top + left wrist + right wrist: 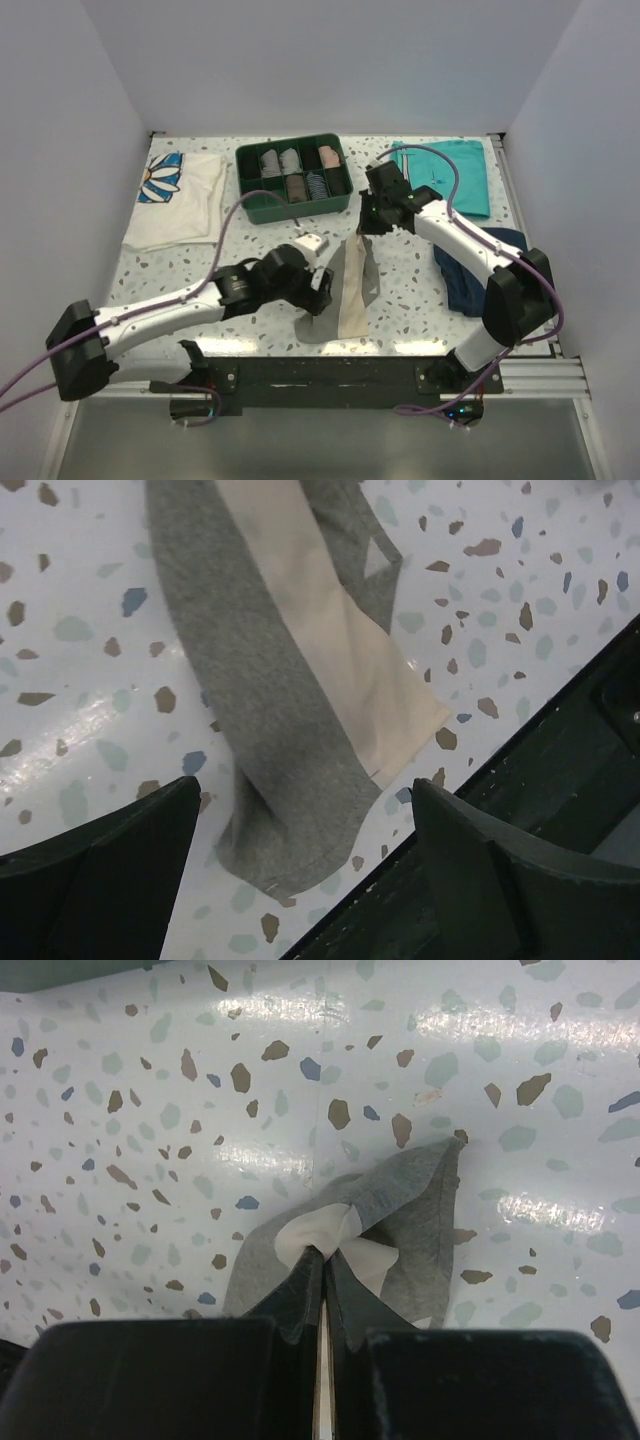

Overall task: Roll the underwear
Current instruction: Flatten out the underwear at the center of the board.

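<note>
The underwear (352,288) is a grey cloth with a beige band, stretched lengthwise on the speckled table between the arms. My right gripper (366,222) is shut on its far end; in the right wrist view the closed fingertips (326,1256) pinch bunched beige and grey cloth (400,1215). My left gripper (322,290) is open over the near end. In the left wrist view the grey near corner (290,810) lies on the table between the spread fingers (480,870), untouched.
A green divided bin (294,178) with rolled garments stands at the back centre. A white printed shirt (180,198) lies back left, teal shorts (450,172) back right, a navy garment (480,268) at the right. The black table rail (560,750) runs close to the underwear's near end.
</note>
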You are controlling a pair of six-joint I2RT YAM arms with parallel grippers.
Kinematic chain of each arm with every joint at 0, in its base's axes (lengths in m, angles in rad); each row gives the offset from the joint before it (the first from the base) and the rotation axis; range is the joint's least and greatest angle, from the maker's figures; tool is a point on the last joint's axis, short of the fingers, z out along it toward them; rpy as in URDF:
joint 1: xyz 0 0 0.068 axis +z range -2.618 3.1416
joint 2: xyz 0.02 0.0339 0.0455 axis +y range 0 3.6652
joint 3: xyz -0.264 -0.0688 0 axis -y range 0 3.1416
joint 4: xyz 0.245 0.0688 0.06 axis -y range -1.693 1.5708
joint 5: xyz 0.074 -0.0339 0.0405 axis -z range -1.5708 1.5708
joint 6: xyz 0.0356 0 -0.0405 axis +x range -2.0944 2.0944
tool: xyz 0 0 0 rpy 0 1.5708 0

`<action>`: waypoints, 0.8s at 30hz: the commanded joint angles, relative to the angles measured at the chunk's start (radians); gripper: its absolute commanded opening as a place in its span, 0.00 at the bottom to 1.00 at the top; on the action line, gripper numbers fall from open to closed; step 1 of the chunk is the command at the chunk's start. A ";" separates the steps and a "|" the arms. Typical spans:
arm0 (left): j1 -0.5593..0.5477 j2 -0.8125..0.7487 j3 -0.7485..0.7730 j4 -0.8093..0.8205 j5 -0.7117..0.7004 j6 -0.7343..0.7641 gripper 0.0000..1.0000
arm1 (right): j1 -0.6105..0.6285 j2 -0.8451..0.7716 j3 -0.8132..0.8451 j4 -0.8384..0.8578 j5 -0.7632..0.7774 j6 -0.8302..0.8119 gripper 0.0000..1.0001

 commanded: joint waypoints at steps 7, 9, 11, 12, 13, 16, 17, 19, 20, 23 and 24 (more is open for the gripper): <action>-0.234 0.327 0.237 0.007 -0.249 0.016 0.91 | -0.026 -0.015 -0.030 0.042 -0.060 -0.028 0.00; -0.247 0.364 0.266 0.018 -0.242 0.025 0.89 | -0.037 -0.019 -0.035 0.039 -0.068 -0.028 0.00; -0.261 0.405 0.282 0.031 -0.237 0.039 0.87 | -0.045 -0.025 -0.041 0.041 -0.075 -0.028 0.00; -0.266 0.413 0.280 0.040 -0.229 0.048 0.86 | -0.052 -0.026 -0.042 0.039 -0.081 -0.028 0.00; -0.272 0.423 0.279 0.053 -0.217 0.066 0.84 | -0.057 -0.026 -0.044 0.041 -0.088 -0.026 0.00; -0.290 0.433 0.254 0.100 -0.167 0.100 0.76 | -0.072 -0.026 -0.044 0.039 -0.107 -0.029 0.00; -0.296 0.437 0.243 0.120 -0.141 0.108 0.75 | -0.077 -0.025 -0.042 0.038 -0.111 -0.031 0.00; -0.301 0.448 0.234 0.137 -0.114 0.128 0.69 | -0.088 -0.023 -0.042 0.035 -0.118 -0.034 0.00; -0.306 0.454 0.229 0.149 -0.094 0.133 0.68 | -0.092 -0.023 -0.044 0.036 -0.120 -0.032 0.00; -0.319 0.479 0.231 0.178 -0.058 0.156 0.63 | -0.097 -0.022 -0.046 0.036 -0.124 -0.034 0.00; -0.326 0.485 0.234 0.183 -0.050 0.160 0.62 | -0.100 -0.020 -0.049 0.036 -0.126 -0.034 0.01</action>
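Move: The underwear's near hem, on the cream stripe's end, lies flat about 6 cm back, 9 cm right and 9 cm below the open left hand; its grey corner is about 7 cm back and 3 cm left. The far end, pinched in the right hand, is some 12 cm ahead of the left hand and 9 cm right at its height. From the right hand the near hem lies about 19 cm back, 1 cm left, 10 cm down; the green box is 15 cm ahead, 16 cm left, 8 cm down. The underwear's near hem is what the left hand closes in on: the hand swings some 11 cm right, sinking and drawing back about 5 cm each, turning clockwise late on while its fingers narrow by roughly a third. The right hand keeps its pinch on the far end, easing about 2 cm right and 1 cm down. ##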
